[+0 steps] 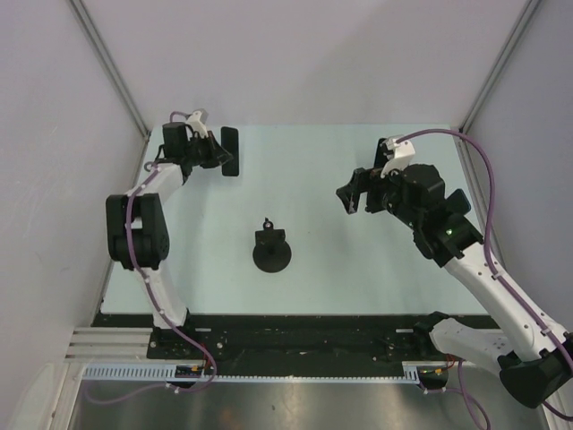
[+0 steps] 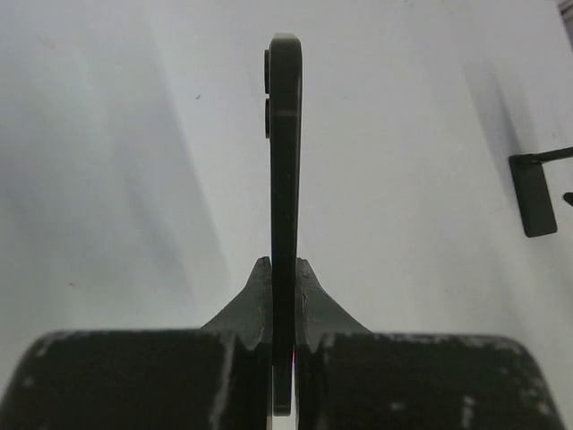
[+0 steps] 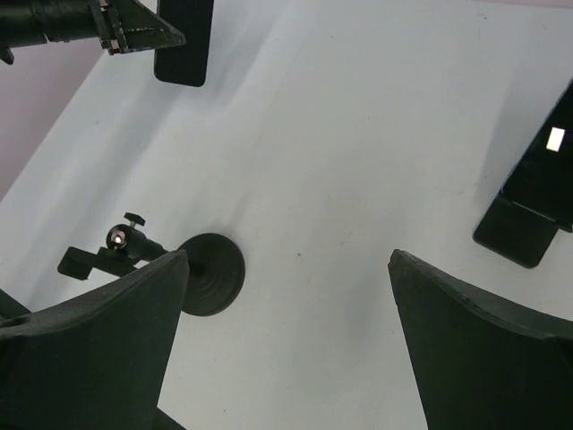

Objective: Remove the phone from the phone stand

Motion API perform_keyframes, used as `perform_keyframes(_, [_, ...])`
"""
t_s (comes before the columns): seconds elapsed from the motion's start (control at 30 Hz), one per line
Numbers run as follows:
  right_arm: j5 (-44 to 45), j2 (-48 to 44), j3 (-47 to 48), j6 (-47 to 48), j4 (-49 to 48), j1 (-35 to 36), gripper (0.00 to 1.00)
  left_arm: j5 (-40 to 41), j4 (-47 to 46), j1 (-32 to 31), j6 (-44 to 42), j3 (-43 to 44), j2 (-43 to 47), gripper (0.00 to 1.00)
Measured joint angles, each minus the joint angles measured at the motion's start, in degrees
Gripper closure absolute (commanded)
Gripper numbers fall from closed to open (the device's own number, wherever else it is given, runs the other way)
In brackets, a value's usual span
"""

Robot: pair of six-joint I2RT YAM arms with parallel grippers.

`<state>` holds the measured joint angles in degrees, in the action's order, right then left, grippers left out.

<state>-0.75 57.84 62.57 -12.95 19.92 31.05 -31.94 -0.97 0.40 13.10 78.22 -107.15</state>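
The phone [image 1: 230, 152], a thin black slab, hangs edge-on at the table's far left, clear of the stand. My left gripper [image 1: 219, 154] is shut on its lower end; in the left wrist view the two fingers [image 2: 258, 296] press its flat sides and the phone [image 2: 285, 152] rises straight up between them. The phone stand [image 1: 270, 251], a round black base with a small ball-head clamp, sits alone at mid-table with nothing in it. My right gripper [image 1: 349, 199] hovers right of the stand, open and holding nothing. In its own view the stand [image 3: 213, 273] shows beside the left finger.
White walls close in the table on the left, right and back. The phone [image 3: 183, 40] appears at the top left of the right wrist view. A dark block with a white patch [image 3: 537, 197] sits at that view's right edge.
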Motion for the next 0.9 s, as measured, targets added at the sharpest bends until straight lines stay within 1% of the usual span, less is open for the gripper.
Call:
perform_keyframes(0.13, [1.7, -0.2, -0.1, 0.1, 1.6, -0.1, 0.01, -2.5, 5.0, 3.0, 0.6, 6.2, -9.0, 1.00])
perform_keyframes(0.37, [3.9, -1.7, -1.2, 0.0, 3.6, -0.2, 0.00, -6.9, 11.8, 6.3, 2.0, 15.2, -20.3, 1.00])
perform_keyframes(0.47, [4.5, -2.3, -1.9, -0.1, 4.1, -0.2, 0.00, -9.4, 13.9, 7.0, 2.4, 17.7, -22.3, 0.94])
perform_keyframes(0.57, [4.9, -2.3, -2.3, -0.3, 4.3, -0.2, 0.00, -10.7, 15.1, 7.3, 2.4, 18.6, -23.0, 0.85])
perform_keyframes(0.6, [5.0, -2.3, -2.6, -0.3, 4.3, -0.2, 0.00, -10.9, 15.6, 7.3, 2.4, 18.6, -23.0, 0.77])
perform_keyframes(0.63, [5.0, -2.3, -2.8, -0.3, 4.4, -0.2, 0.00, -10.9, 16.0, 7.3, 2.3, 18.6, -23.1, 0.74])
perform_keyframes(0.67, [5.1, -2.3, -3.0, -0.3, 4.5, -0.2, 0.00, -10.7, 16.6, 7.3, 2.0, 18.6, -23.1, 0.71])
perform_keyframes(0.7, [5.1, -2.3, -3.3, -0.3, 4.6, -0.2, 0.00, -10.4, 17.1, 7.3, 1.9, 18.6, -23.2, 0.66])
perform_keyframes(0.77, [5.1, -2.3, -3.7, -0.3, 4.7, -0.2, 0.00, -9.5, 18.2, 7.3, 1.4, 18.6, -23.6, 0.61])
perform_keyframes(0.8, [5.1, -2.2, -3.9, -0.3, 4.7, -0.2, 0.00, -9.0, 18.5, 7.3, 1.3, 18.6, -23.8, 0.56])
perform_keyframes(0.87, [5.1, -2.2, -4.4, -0.3, 4.7, -0.2, 0.00, -7.7, 19.5, 7.3, 1.4, 18.6, -24.3, 0.50])
perform_keyframes(0.9, [5.1, -2.2, -4.6, -0.3, 4.7, -0.2, 0.00, -7.3, 19.6, 7.3, 1.4, 18.6, -24.5, 0.44])
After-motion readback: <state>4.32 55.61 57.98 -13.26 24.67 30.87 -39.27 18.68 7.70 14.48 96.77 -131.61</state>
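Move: The left hand already pinches the phone upright near its lower end. The patch of table where it will lie is about 15 cm below that hand, some 4 cm farther out and barely 1 cm left. The phone stand is roughly 26 cm back and 12 cm right of the left hand, the black dock about 43 cm right and 2 cm back. From the empty right hand that patch is some 27 cm ahead, 33 cm left and 30 cm down. The left hand brings the phone down to the table and lets go: it sinks fast about 10 cm, drifting some 4 cm left and a little forward while the fingers tip about 20 degrees farther down. It nearly pauses, then the fingers open to almost half as it sinks another 3 cm and eases slightly back. The open right hand drops about 4 cm and shifts a little right, touching nothing. ##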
